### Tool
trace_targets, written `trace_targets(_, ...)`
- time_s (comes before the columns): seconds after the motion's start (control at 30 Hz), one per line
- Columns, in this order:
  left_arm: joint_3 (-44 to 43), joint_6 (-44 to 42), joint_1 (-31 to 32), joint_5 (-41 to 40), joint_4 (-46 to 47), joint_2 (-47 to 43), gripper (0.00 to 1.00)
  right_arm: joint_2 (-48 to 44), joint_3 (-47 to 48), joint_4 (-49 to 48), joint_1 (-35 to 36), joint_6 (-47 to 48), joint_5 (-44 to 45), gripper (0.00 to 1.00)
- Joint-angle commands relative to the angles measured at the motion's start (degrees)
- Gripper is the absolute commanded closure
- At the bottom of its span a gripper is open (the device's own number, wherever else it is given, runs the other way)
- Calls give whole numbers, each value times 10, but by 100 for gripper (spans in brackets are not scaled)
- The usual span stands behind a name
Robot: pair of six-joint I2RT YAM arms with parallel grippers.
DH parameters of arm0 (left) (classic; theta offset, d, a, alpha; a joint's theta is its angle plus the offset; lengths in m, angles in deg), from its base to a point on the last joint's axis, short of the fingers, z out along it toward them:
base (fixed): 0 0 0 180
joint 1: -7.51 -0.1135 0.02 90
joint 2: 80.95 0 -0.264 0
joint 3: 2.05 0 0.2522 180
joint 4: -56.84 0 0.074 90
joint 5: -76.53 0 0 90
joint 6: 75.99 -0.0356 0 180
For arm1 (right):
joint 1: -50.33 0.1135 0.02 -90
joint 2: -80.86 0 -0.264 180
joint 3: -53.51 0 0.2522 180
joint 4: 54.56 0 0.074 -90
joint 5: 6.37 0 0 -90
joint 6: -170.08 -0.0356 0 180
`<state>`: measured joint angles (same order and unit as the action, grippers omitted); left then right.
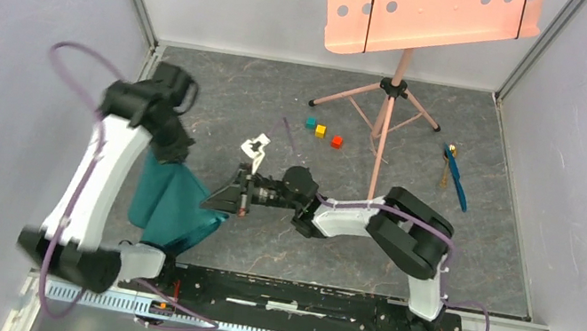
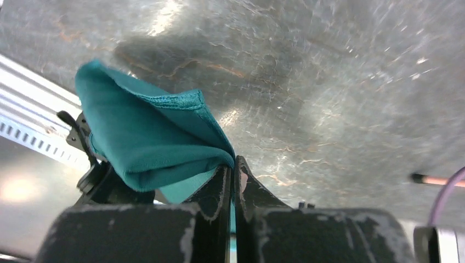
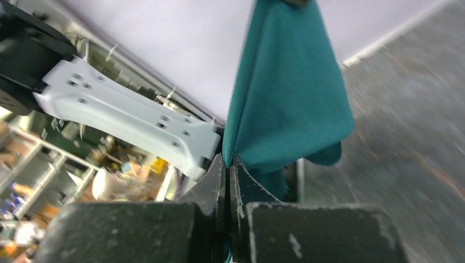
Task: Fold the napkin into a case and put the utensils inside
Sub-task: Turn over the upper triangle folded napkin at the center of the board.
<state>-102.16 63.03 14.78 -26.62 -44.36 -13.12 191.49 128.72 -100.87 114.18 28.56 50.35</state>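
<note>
The teal-green napkin [image 1: 168, 203] hangs bunched and lifted off the table at the left, held between both arms. My left gripper [image 1: 168, 154] is shut on its upper corner; in the left wrist view the cloth [image 2: 148, 137] folds out from between the closed fingertips [image 2: 234, 160]. My right gripper [image 1: 216, 204] is shut on the lower right corner; in the right wrist view the napkin [image 3: 285, 93] drapes from the pinched tips [image 3: 229, 159]. The utensils lie far right on the table: a thin blue one [image 1: 455, 182] and a golden spoon bowl [image 1: 451, 150].
A pink music stand [image 1: 394, 83] on a tripod stands at the back centre. Three small cubes, teal [image 1: 311, 122], yellow [image 1: 320, 130] and red [image 1: 336, 141], lie near its foot. Walls enclose the table.
</note>
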Motion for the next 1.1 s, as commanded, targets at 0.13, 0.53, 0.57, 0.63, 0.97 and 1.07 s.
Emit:
trace_targets(0.13, -61, -133, 104, -43, 239, 389, 98, 98, -169, -160, -105, -95, -108, 100)
trace_targets(0.53, -209, -191, 173, 51, 277, 579, 98, 8, -245, 150, -182, 138, -32, 79)
trace_targets(0.57, -212, -192, 177, 56, 278, 581, 96, -2, -248, 161, -184, 146, -24, 74)
trace_targets(0.63, -218, -200, 182, 69, 276, 576, 75, -31, -259, 191, -189, 157, -6, 60)
trace_targets(0.97, -66, -227, 218, 101, 298, 370, 7, -109, -260, 315, -218, 234, 44, 35)
trace_targets(1.07, 28, -204, 221, 113, 325, 311, 15, -100, -250, 300, -226, 213, 58, 37)
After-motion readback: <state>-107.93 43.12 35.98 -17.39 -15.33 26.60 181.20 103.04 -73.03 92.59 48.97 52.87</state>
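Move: Both grippers hold the napkin some 20 cm above the board. Its landing place centres about 8 cm ahead of the left gripper, 12 cm to its right and 23 cm below; from the right gripper it is roughly 16 cm ahead, 5 cm right and 21 cm below. From the left gripper, the teal cube is about 24 cm ahead and 25 cm right, the red one 21 cm ahead and 31 cm right. The stand's near foot is about 14 cm ahead and 35 cm right of the right gripper. Swing both grippers down, to the right and forward together, still pinching the napkin, lowering it about 20 cm onto the board; turn the left wrist clockwise some 40 degrees and tip the right fingers downward. Then open both, easing the right gripper on rightwards, low past the near right corner, while the left one finally lifts and draws back about 5 cm. ##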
